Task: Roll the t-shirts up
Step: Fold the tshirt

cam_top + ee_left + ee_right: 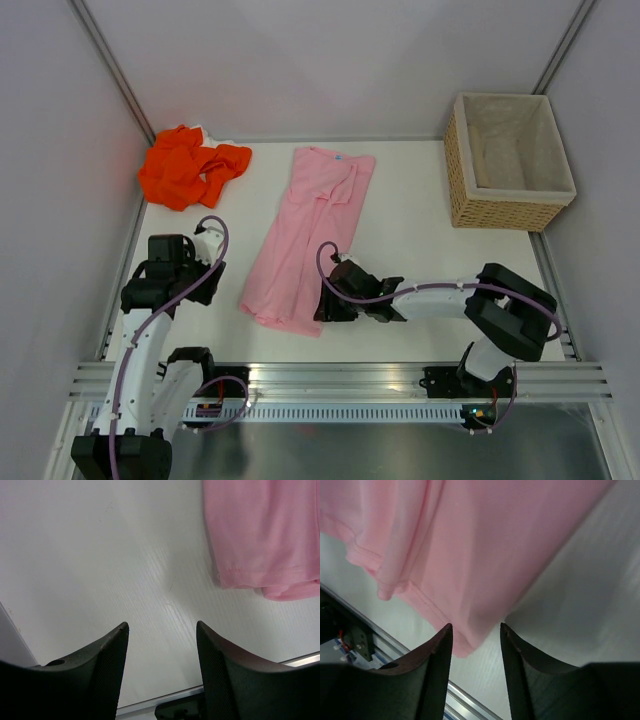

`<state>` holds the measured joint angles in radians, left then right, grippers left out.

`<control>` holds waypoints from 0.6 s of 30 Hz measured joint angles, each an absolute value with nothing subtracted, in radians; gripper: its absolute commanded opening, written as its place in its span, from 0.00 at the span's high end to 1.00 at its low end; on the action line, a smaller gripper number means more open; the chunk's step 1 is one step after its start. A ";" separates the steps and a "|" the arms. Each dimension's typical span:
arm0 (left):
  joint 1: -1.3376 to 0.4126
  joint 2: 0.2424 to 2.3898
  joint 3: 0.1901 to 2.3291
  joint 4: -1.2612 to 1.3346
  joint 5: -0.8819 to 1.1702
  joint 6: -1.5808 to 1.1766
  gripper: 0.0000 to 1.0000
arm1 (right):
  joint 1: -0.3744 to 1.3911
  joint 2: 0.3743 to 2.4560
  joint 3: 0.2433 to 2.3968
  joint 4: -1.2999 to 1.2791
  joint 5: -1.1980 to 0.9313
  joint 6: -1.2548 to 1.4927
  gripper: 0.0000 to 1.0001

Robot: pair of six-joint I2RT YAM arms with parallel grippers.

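Note:
The pale pink t-shirt (305, 235) lies folded into a long strip down the middle of the table, its neck label at the far end. The bright orange t-shirt (188, 166) is crumpled at the far left corner. My right gripper (322, 305) is open at the pink shirt's near right corner; in the right wrist view the hem corner (470, 640) lies between its fingers (437, 655), not pinched. My left gripper (205, 272) is open and empty over bare table, left of the shirt's near hem (260, 575).
A woven wicker basket (508, 160) with pale lining stands at the far right. The metal rail (340, 378) runs along the table's near edge. Grey walls close the left, far and right sides.

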<state>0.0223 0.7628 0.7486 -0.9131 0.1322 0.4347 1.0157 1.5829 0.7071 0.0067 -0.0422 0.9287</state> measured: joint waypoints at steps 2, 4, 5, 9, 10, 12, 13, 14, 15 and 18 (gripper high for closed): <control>0.022 0.762 0.749 -0.915 0.132 0.434 0.38 | 1.020 1.622 0.717 0.057 -0.057 0.943 0.80; 0.022 0.762 0.749 -0.919 0.132 0.435 0.37 | 1.021 1.667 0.719 0.113 -0.084 0.966 1.00; 0.022 0.762 0.749 -0.920 0.132 0.435 0.37 | 1.018 1.682 0.717 0.143 -0.102 0.977 1.00; 0.022 0.773 0.749 -0.929 0.139 0.434 0.38 | 0.976 1.679 0.633 0.278 -0.168 1.036 1.00; 0.022 0.783 0.751 -0.932 0.145 0.435 0.38 | 0.956 1.660 0.599 0.297 -0.181 1.044 1.00; 0.022 0.813 0.763 -0.941 0.166 0.435 0.38 | 0.912 1.598 0.539 0.289 -0.189 1.044 1.00; 0.022 0.835 0.775 -0.943 0.179 0.435 0.38 | 0.894 1.563 0.514 0.271 -0.186 1.040 1.00; 0.022 0.861 0.789 -0.941 0.193 0.435 0.39 | 0.876 1.527 0.490 0.249 -0.183 1.033 1.00; 0.016 0.890 0.807 -0.942 0.212 0.435 0.38 | 0.862 1.494 0.470 0.225 -0.183 1.025 1.00; -0.048 0.958 0.861 -0.935 0.244 0.435 0.38 | 0.837 1.422 0.433 0.160 -0.185 1.000 1.00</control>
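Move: The pink t-shirt's near-right corner lies at the right fingertips, some 2 cm to their left, level fore and aft and about 1 cm below. From this hand, the shirt's near-left corner is about 14 cm to the left and 2 cm ahead, its middle roughly 19 cm ahead and 2 cm left. For the left hand, the near-right corner is about 17 cm to the right, 4 cm back and 12 cm below. Slide the open right gripper a little farther left, about 2.5 cm, sinking 1 cm, and shut it on the t-shirt's near-right corner. Then reverse and drag the pinched corner right along the table by some 8 cm, fingers staying shut, wrist tilting and turning slightly clockwise. Late on, swing the empty left gripper about 3 cm right and a little forward, still part-open. ##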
